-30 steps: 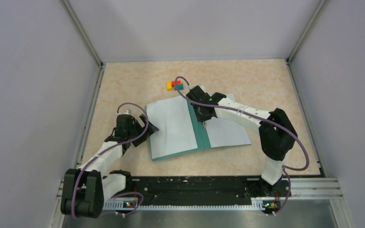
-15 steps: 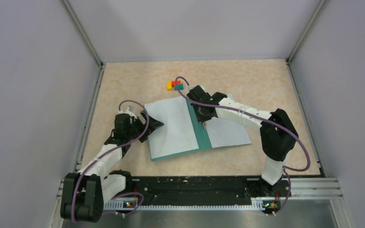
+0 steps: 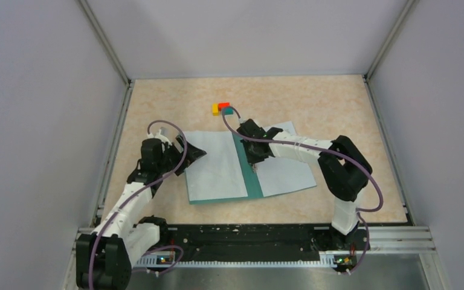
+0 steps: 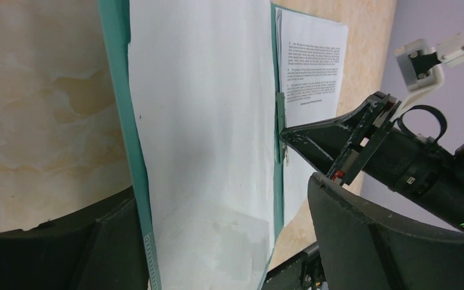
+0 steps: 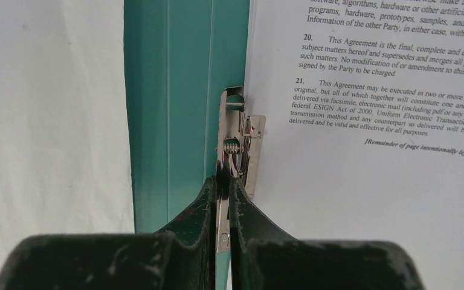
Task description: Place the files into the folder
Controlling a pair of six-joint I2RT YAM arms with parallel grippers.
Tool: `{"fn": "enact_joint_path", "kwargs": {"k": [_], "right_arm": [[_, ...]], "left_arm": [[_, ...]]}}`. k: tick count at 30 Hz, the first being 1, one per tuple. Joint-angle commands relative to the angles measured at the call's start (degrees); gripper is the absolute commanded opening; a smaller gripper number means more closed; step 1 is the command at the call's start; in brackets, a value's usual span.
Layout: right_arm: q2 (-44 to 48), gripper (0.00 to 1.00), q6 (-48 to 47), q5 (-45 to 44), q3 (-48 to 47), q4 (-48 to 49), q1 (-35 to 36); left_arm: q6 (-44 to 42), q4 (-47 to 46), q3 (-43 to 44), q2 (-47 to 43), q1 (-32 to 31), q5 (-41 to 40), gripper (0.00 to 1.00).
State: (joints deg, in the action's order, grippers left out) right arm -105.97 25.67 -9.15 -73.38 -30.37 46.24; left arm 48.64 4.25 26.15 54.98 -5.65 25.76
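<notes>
The teal folder (image 3: 249,178) lies open on the table, spine in the middle. A blank white sheet (image 3: 216,166) of the files covers its left half; a printed sheet (image 3: 284,172) lies on its right half. My right gripper (image 3: 255,163) points down at the spine, shut on the small metal clip (image 5: 241,145) beside the printed sheet (image 5: 368,181). My left gripper (image 3: 196,152) is open at the folder's left edge (image 4: 118,72). The blank sheet (image 4: 199,109) runs between its wide-spread fingers (image 4: 374,241). The right gripper's tip (image 4: 285,134) shows there at the clip.
A small cluster of yellow, red and teal blocks (image 3: 222,108) sits just beyond the folder's far edge. Grey walls with metal frame posts (image 3: 106,45) enclose the table on three sides. A black rail (image 3: 248,235) runs along the near edge.
The folder has slid a little toward the left and near side with my right gripper on its clip. My left gripper has moved farther along the folder's left edge.
</notes>
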Motion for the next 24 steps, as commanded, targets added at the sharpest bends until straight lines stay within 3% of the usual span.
{"fn": "enact_joint_path", "kwargs": {"k": [1, 7, 13, 24], "right_arm": [[-1.2, 0.0, 4.0, 3.5, 0.4, 7.6, 1.7], [-2.1, 0.0, 7.8, 10.6, 1.4, 13.3, 2.8], [-3.0, 0.14, 10.5, 15.1, 1.7, 17.4, 3.7], [-6.0, 0.34, 10.2, 12.9, 0.1, 16.7, 6.2]], "left_arm": [[-5.2, 7.9, 5.2, -3.5, 0.3, -4.8, 0.88], [-6.6, 9.8, 7.9, -5.1, -0.1, -4.3, 0.89], [-7.0, 12.5, 11.5, -5.8, -0.8, -5.6, 0.91], [-6.6, 13.7, 11.4, -6.6, -0.8, -7.1, 0.9]]}}
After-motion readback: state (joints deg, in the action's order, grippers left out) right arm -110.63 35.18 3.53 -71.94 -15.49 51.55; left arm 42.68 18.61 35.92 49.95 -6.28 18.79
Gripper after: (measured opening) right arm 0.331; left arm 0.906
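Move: The folder's clip lies right under the right hand's shut tips, its middle about 2 cm ahead, 1 cm left and 1 cm below; the right-hand file's middle is some 9 cm right and 1 cm ahead, the left cover's about 14 cm left and 1 cm back. The left hand has that raised cover's outer edge between its wide-open fingers: cover middle about 9 cm right, 1 cm back, 4 cm below; clip some 21 cm right, 2 cm ahead and 7 cm below. The folder is pushed left along the table by its clip, on which the right hand's shut tips already rest; that hand travels about 9 cm left, curving a few centimetres back late on, rolling its left side up some 15 degrees and parting its fingers to about a third. The left hand, lower finger still under the cover's outer edge, lifts about 4 cm, drifting left, fingers wide. ##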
